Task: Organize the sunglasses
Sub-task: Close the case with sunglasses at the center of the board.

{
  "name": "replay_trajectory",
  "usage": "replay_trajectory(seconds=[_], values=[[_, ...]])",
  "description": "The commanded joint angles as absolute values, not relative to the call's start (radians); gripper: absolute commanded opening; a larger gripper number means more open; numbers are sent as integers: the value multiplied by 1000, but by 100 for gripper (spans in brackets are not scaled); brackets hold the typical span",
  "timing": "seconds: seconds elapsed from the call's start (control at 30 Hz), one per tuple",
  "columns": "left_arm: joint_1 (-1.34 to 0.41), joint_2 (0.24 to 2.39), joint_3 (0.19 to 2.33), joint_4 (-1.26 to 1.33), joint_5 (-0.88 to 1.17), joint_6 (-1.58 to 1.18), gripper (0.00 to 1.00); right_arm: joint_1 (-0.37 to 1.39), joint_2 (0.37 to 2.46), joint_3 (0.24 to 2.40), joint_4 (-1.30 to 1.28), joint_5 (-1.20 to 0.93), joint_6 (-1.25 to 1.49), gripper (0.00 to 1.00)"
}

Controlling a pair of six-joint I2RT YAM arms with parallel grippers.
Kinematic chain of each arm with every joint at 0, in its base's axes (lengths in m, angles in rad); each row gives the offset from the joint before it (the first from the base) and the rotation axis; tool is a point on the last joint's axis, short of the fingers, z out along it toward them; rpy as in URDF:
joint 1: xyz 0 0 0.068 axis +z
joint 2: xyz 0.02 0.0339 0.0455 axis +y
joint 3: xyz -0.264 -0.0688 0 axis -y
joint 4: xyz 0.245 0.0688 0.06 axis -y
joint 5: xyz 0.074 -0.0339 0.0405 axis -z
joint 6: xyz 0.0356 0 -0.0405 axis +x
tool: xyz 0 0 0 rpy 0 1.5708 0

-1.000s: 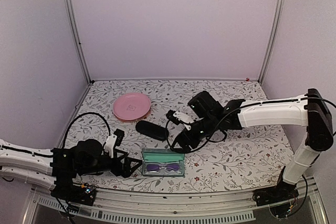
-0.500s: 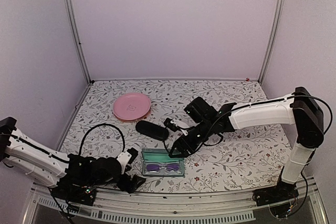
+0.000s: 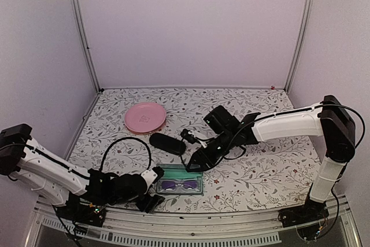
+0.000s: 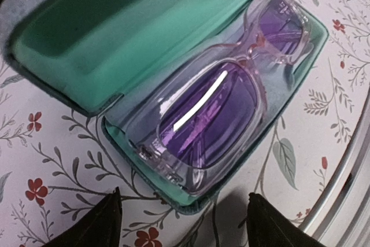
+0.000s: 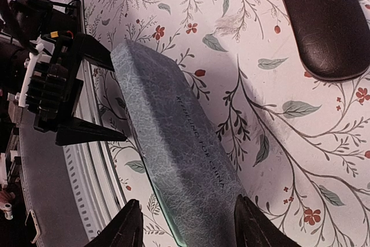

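A pair of sunglasses [image 3: 178, 185] with a pale pinkish translucent frame and purple lenses [image 4: 219, 102] lies inside an open grey-blue case [image 3: 180, 172] lined in green [image 4: 115, 27]. My left gripper [image 3: 151, 199] is low at the case's left end. It is open [image 4: 182, 227], with a fingertip on each side of the case's corner, touching nothing. My right gripper [image 3: 193, 165] hangs over the raised lid [image 5: 179, 148]. It is open too [image 5: 191, 229], its fingers either side of the lid's end.
A shut black oval case [image 3: 167, 143] lies just behind the open one and shows top right in the right wrist view [image 5: 329, 21]. A pink plate [image 3: 145, 117] sits at the back left. The table's metal front rail [image 3: 191, 224] runs close to the open case.
My left arm has swung right along the front edge to the case's left end. The right gripper has come down to the lid. Both sets of jaws have narrowed.
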State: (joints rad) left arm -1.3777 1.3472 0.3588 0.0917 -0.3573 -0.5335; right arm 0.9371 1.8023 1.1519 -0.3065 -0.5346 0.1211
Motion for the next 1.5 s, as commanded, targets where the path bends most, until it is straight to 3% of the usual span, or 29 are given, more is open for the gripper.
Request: replay_trajectory(seconds=[0.0,0.5,1.03,1.47], values=[[-1361,1375,385,123,-357,-492,73,927,1813,1164,-277,-565,134,54],[-1262,1414,357,299,-317,-431,62,924,1816,1143,-243,-583,162,38],[-1233,1501,346,396,-288,-428,57,929,1795,1080,-177,-578,217,26],[-1244,1562,341,439,-308,-472,55,1008,1754,1063,-161,-449,233,20]])
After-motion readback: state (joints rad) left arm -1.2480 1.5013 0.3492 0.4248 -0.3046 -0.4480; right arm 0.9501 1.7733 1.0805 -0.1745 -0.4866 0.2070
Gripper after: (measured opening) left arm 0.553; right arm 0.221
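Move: The open case lies just beyond the left hand, its middle some 7 cm ahead and 9 cm to the right, about level with the fingers. The middle of its raised lid is about 5 cm to the right hand's left, 1 cm ahead and 2 cm below, with the lid's right end already between those fingers. The black case is farther out, roughly 16 cm ahead of the right hand, 9 cm to its left and 6 cm below. The left hand pushes its half-closing fingers around the near left corner of the case and shoves that end along, going about 4 cm forward and 2 cm right, low over the table. Meanwhile the right hand stays nearly in place and closes its fingers on the right end of the raised lid until they pinch it. ##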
